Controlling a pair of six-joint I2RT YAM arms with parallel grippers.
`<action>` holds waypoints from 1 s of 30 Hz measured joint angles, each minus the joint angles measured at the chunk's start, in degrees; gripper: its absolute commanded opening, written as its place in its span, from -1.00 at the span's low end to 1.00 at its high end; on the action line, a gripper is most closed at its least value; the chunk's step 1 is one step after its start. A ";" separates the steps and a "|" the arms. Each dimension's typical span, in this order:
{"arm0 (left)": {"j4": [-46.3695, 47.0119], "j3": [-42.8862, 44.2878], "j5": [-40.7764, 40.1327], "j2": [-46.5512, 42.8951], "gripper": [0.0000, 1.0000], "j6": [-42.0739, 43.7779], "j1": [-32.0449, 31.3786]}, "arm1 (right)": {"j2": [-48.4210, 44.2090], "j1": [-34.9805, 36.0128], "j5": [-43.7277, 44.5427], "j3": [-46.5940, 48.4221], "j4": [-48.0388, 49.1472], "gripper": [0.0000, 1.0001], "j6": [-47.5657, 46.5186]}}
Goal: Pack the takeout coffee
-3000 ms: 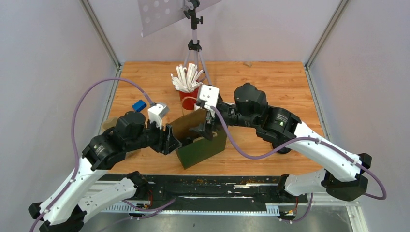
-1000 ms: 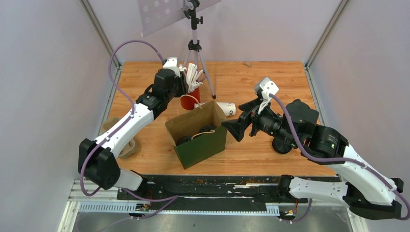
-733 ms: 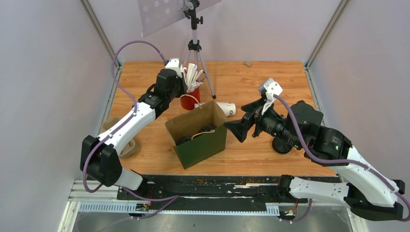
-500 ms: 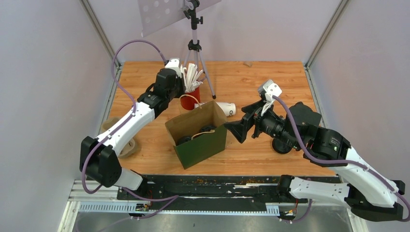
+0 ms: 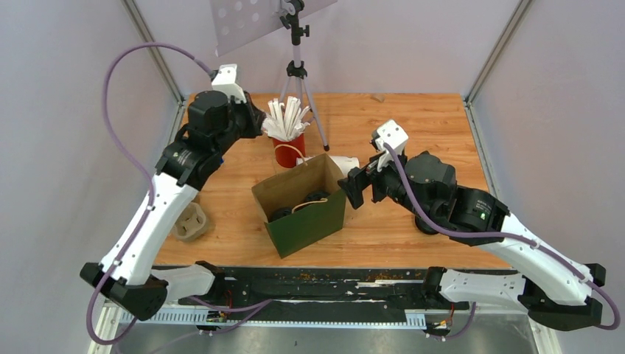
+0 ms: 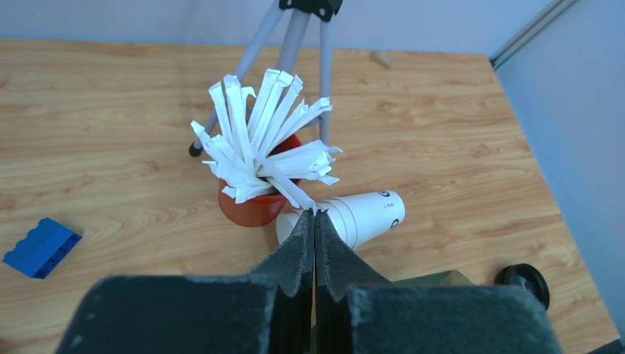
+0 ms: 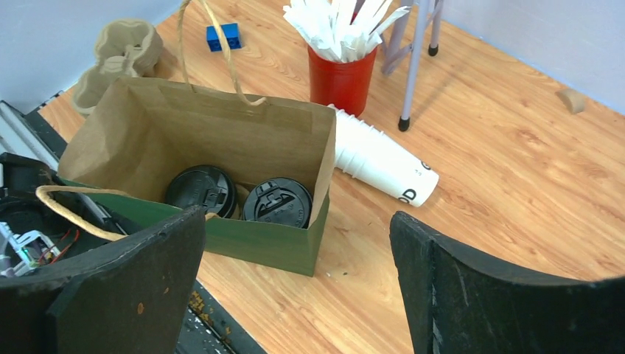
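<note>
Two takeout coffee cups with black lids stand inside the green and brown paper bag. My right gripper is open and empty, just off the bag's right end. Above the red cup of white straws, my left gripper is shut on the end of one white straw. A stack of nested white cups lies on its side behind the bag.
A cardboard cup carrier sits at the table's left edge. A blue brick lies left of the red cup. Tripod legs stand behind it. A loose black lid lies on the table to the right.
My left gripper closed among the straws, then rose and drew back to the left. My right gripper moved right, away from the bag, and its jaws widened a little.
</note>
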 measured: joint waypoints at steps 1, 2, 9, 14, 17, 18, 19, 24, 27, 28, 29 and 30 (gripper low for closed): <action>-1.57 1.20 0.00 -0.87 -1.00 0.00 0.00 | 0.09 0.00 0.44 0.02 0.11 0.90 -0.39; -3.08 2.40 0.07 -1.66 -1.00 0.02 0.00 | 0.11 0.00 0.79 0.00 0.20 0.90 -0.72; -11.89 10.36 2.12 -6.71 -1.00 0.33 0.00 | 0.02 -0.24 3.72 -1.31 2.73 0.90 0.02; -21.14 19.54 6.54 -8.26 -1.00 0.28 0.00 | 1.64 -1.07 4.81 -1.66 3.06 0.91 1.07; -27.67 26.40 10.08 -8.22 -1.00 0.48 0.00 | 2.75 -1.77 5.05 -1.70 3.69 0.92 1.40; -29.44 28.17 11.56 -8.50 -1.00 0.52 0.00 | 2.93 -1.95 5.05 -1.77 3.98 0.92 1.44; -30.71 29.33 13.14 -8.98 -1.00 0.48 0.00 | 3.08 -2.21 5.03 -1.86 4.28 0.92 1.60; -33.75 30.23 20.92 -12.76 -1.00 -1.51 0.00 | 3.32 -3.08 4.87 -1.90 5.25 0.92 2.45; -32.52 29.22 24.68 -15.80 -1.00 -3.50 0.00 | 3.32 -3.34 4.72 -1.90 5.27 0.91 3.15; -31.34 28.11 25.62 -16.96 -1.00 -4.15 0.00 | 3.32 -3.37 4.66 -1.90 5.27 0.92 3.32; -30.18 26.80 26.43 -18.01 -1.00 -4.85 0.00 | 3.32 -3.37 4.50 -1.90 5.27 0.91 3.37; -28.48 24.83 27.12 -19.23 -1.00 -5.66 0.00 | 3.30 -3.37 4.42 -1.90 5.25 0.92 3.41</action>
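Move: The left hand already pinches a wrapped straw. The paper bag it is meant for stands about 16 cm back, 7 cm to its right and some 29 cm below. The red cup of straws is roughly 6 cm ahead, 2 cm right and 31 cm down; the toppled stack of cups lies 3 cm ahead, 14 cm right and 33 cm down. From the right hand the bag is level, about 14 cm left and 29 cm below. Straw still pinched, left hand backs about 23 cm off the red cup, rising 15, turning clockwise; right edges forward. ##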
